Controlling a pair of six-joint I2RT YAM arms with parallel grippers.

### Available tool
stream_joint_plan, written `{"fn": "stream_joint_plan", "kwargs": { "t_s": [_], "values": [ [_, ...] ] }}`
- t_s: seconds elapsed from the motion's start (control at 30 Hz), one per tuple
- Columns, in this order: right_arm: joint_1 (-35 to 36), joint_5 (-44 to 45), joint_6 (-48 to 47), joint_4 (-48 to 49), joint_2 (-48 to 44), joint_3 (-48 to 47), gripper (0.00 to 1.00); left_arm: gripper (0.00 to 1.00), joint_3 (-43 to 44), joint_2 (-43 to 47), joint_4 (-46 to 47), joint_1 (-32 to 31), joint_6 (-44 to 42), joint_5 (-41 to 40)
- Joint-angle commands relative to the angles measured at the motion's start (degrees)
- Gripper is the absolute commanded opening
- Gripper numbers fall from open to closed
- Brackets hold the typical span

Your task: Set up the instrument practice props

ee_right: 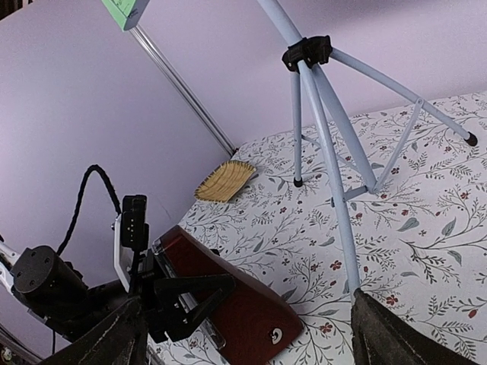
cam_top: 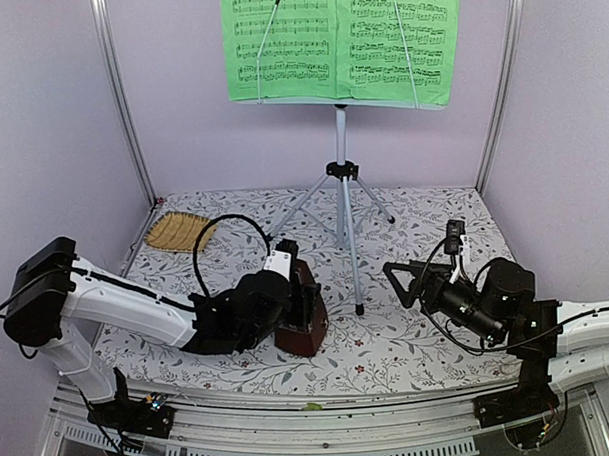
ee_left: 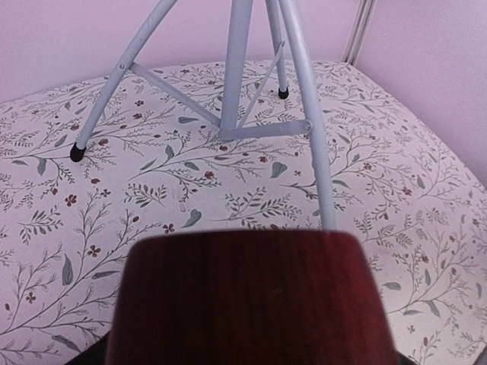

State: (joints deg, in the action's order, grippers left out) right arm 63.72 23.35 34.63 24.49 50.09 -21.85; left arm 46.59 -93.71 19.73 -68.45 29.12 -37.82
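The pale blue music stand (cam_top: 341,167) rises at the back on silver tripod legs (ee_left: 236,68), and the green sheet-music booklet (cam_top: 338,42) lies open on it. The dark reddish-brown metronome (cam_top: 305,313) sits left of the tripod's near leg, with my left gripper (cam_top: 287,299) shut on its sides. It fills the bottom of the left wrist view, metronome (ee_left: 243,296), hiding the fingers. In the right wrist view one black finger (ee_right: 190,293) lies against the metronome (ee_right: 251,312). My right gripper (cam_top: 397,285) hangs open and empty, right of the tripod and pointing towards the metronome.
A tan straw mat (cam_top: 178,231) lies at the back left corner of the floral cloth (cam_top: 429,344), near the wall. Tripod feet (ee_left: 77,152) spread across the middle. Metal frame posts (cam_top: 125,104) and lilac walls close in the sides.
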Motion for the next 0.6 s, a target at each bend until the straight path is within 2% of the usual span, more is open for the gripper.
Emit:
{"fn": "stream_joint_plan", "kwargs": {
  "t_s": [0.0, 0.13, 0.37, 0.43, 0.57],
  "values": [
    [0.0, -0.7, 0.4, -0.4, 0.7, 0.8, 0.94, 0.22, -0.3, -0.1, 6.7, 0.5, 3.1, -2.5],
    [0.0, -0.8, -0.2, -0.4, 1.8, 0.4, 0.94, 0.47, -1.3, 0.1, 6.6, 0.0, 3.6, -2.9],
    [0.0, -3.3, 0.5, -0.8, 4.9, -0.8, 0.94, 0.84, -1.7, 0.8, 5.0, -1.4, 4.2, -2.6],
    [0.0, -4.0, 1.4, -0.8, 5.9, -0.9, 0.93, 0.90, -1.7, 1.3, 4.6, -1.9, 4.2, -2.0],
    [0.0, -5.6, 4.0, -0.8, 8.2, -1.4, 0.91, 0.94, -2.5, 3.2, 3.8, -2.6, 4.2, -0.9]
  ]
}}
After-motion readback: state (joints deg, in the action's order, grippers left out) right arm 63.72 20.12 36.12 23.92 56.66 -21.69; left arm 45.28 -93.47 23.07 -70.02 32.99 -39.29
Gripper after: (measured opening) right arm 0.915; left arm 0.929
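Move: The metronome stands upright between the left hand's fingers, its middle about 3 cm below that hand and roughly in line with the grip, perhaps 1 cm to its left. The music stand's near foot is some 8 cm ahead of the left hand, 12 cm to its right and 13 cm below. From the open right hand, the metronome lies about 20 cm to the left, 4 cm farther out and 12 cm lower. The left fingers open on the metronome and let it go, the hand staying nearly in place at first and then easing back barely 1 cm. Meanwhile the right hand, still wide open, sinks about 4 cm and drifts 1 to 2 cm left, towards the metronome, tipping slightly downward. ##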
